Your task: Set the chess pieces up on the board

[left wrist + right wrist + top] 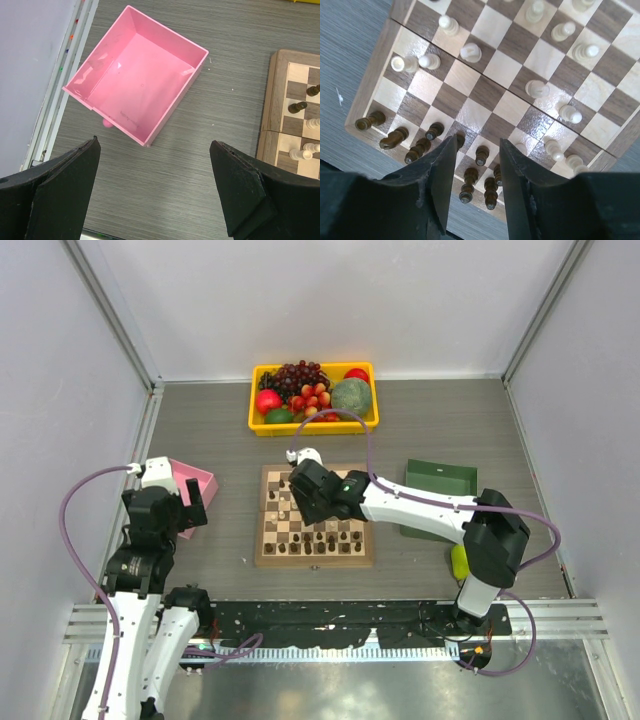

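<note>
The board (261, 538) lies in the middle of the table, and its tan border (371, 94) shows in the right wrist view. Dark brown chess pieces (395, 138) stand along its near edge and cream-white ones (536, 88) are scattered further in. My right gripper (478, 142) hovers low over the dark rows, open, its fingers standing either side of a dark pawn (481, 155) without touching it. From above, the right gripper (297, 490) is over about the middle of the board. My left gripper (154, 143) is wide open and holds nothing, over bare table left of the board (276, 95).
A pink tray (135, 75) lies just beyond the left gripper, by the left wall. A green tray (440, 495) sits right of the board. A yellow bin (258, 422) of fruit stands at the back. A yellow-green object (459, 560) lies by the right arm.
</note>
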Available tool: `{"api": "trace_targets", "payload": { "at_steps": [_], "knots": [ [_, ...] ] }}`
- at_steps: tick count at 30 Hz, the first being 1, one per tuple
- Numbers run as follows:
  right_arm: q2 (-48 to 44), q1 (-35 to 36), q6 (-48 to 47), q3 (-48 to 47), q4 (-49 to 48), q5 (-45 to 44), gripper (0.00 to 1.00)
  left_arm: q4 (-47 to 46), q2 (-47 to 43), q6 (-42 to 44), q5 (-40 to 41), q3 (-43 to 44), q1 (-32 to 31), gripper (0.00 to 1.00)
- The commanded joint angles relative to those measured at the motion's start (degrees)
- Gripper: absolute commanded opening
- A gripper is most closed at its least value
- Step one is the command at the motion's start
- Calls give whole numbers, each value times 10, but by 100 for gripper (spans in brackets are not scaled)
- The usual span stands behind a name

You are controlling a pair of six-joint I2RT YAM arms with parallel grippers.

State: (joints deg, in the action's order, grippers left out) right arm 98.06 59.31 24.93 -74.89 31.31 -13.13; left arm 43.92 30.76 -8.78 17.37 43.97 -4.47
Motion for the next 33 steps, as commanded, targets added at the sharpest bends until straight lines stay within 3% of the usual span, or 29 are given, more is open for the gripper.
{"api": "trace_targets", "payload": {
  "at_steps": [1,8,15,21,23,33],
  "knots": [
    [-18,3,-11,-42,-5,-27,47,-22,3,-1,-1,1,3,99],
    [-22,-2,-7,-61,-5,-29,60,-24,14,-1,-13,-3,2,99],
    [-59,-9,-3,-54,0,-57,70,-56,63,-12,-76,-26,2,99],
    [-112,-24,18,-31,12,-109,100,-5,160,-19,-110,56,3,99],
    [-131,-32,31,-16,10,-128,96,10,193,-19,-131,84,3,99],
    [-231,-82,61,80,-33,-139,96,-22,339,-18,-240,182,-18,99]
  ]
}}
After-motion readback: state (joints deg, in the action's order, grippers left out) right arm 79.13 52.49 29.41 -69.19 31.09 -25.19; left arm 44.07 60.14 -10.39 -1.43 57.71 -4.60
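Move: The left hand's likely goal, the two loose black pawns near the board's left edge, starts with the nearer one some 11 cm ahead, 17 right and 15 below; the farther stands 3 cm beyond and 3 right of it. A white piece stands 5 cm back of the nearer. From the right hand that nearer pawn is 9 cm ahead, 10 left; the just-set black pawn 3 back, 1 right, a white edge piece 9 right, 1 ahead, all 6 lower. Away from the pawn it has already released, the empty right hand climbs about 10 cm, first easing forward and then swinging some 8 cm right across the board, turning clockwise, tipping its fingers up and spreading them wide. The left hand, still wide open, dips, then partly rises again as it reaches forward and right towards the board's left edge, turning clockwise and tilting further down. ##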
